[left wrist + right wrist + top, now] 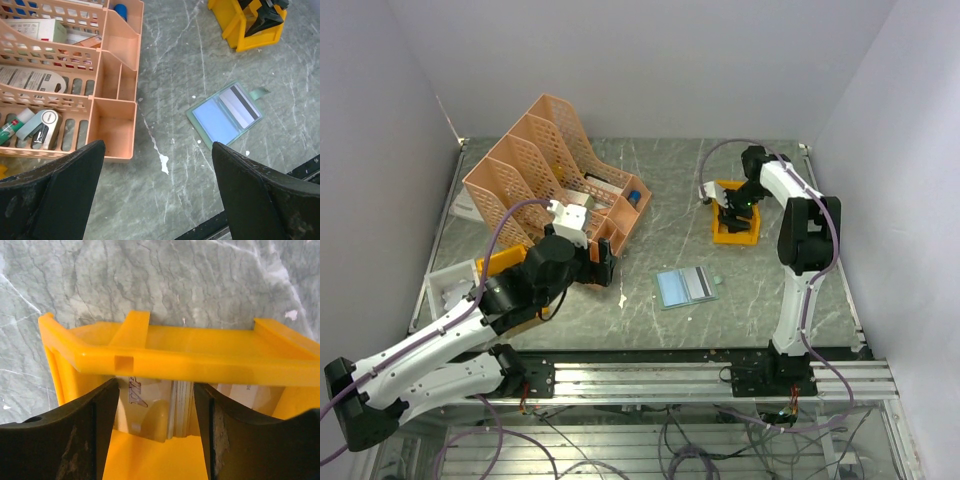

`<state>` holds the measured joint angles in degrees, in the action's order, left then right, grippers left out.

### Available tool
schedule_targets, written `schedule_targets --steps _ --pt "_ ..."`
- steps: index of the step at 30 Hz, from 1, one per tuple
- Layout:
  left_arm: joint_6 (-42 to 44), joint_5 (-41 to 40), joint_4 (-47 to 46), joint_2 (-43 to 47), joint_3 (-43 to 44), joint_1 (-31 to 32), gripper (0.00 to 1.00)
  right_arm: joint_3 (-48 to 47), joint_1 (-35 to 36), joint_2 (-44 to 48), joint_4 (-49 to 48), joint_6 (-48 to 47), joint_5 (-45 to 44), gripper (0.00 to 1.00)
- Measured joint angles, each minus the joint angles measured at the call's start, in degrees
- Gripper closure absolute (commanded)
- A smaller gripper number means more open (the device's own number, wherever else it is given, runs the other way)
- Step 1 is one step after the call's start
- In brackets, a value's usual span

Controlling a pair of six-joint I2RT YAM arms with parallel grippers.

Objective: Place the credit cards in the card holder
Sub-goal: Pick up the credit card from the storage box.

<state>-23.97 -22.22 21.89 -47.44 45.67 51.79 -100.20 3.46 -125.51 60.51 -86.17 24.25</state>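
The card holder (687, 286) lies unfolded on the table; in the left wrist view the card holder (225, 116) shows a pale card with a dark stripe (241, 106) in its right half. Several credit cards (182, 407) stand on edge inside a yellow bin (165, 357). My right gripper (155, 390) reaches down into that bin (735, 228), open, its fingers either side of the stack. The right finger (220, 430) is close against the stack and the left finger is apart from it. My left gripper (159, 150) hovers open over the front corner of the peach rack, left of the holder.
A peach lattice file rack (545, 170) holding boxes and small items fills the back left. A white tray (450, 285) and an orange bin (500, 262) sit beside the left arm. A metal rail (720, 375) runs along the near edge.
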Motion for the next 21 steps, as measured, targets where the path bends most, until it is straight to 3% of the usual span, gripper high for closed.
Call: schedule_targets --steps 5,11,17,21 --pt "-0.6 1.1 -1.4 -0.6 -0.1 0.0 0.01 -0.4 -0.7 -0.1 1.7 -0.4 0.4 0.47" --pt "-1.0 1.6 -2.0 -0.6 -0.5 0.0 0.01 -1.4 -0.8 -0.2 4.7 -1.2 0.9 0.65" --pt "-1.2 1.9 -2.3 -0.6 -0.5 0.0 0.02 -2.7 -0.8 -0.4 6.7 -1.0 1.5 0.77" --pt "-1.2 1.9 -2.3 -0.6 -0.5 0.0 0.02 -4.2 -0.8 -0.6 8.5 -0.7 2.5 0.80"
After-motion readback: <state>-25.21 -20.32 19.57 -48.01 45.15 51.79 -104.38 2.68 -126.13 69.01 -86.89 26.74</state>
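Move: The end credit card in the yellow storage box lies almost between the right fingers, about 1 cm back, 1 cm left and 1 cm below. The other cards stand some 4 cm ahead and 1 cm left, the box's middle about 2 cm ahead and 2 cm right, and the card holder about 15 cm back and 11 cm left. From the left hand that card is roughly 18 cm ahead, 28 cm right and 21 cm below. Over the end credit card, the right fingers close from well apart to a narrow gap, which is still shrinking at the end. Meanwhile the hand shifts back about 1.5 cm inside the storage box and, in the later part, rises about as far, tipping some 5 degrees; whether the fingertips grip the card can't be made out. ##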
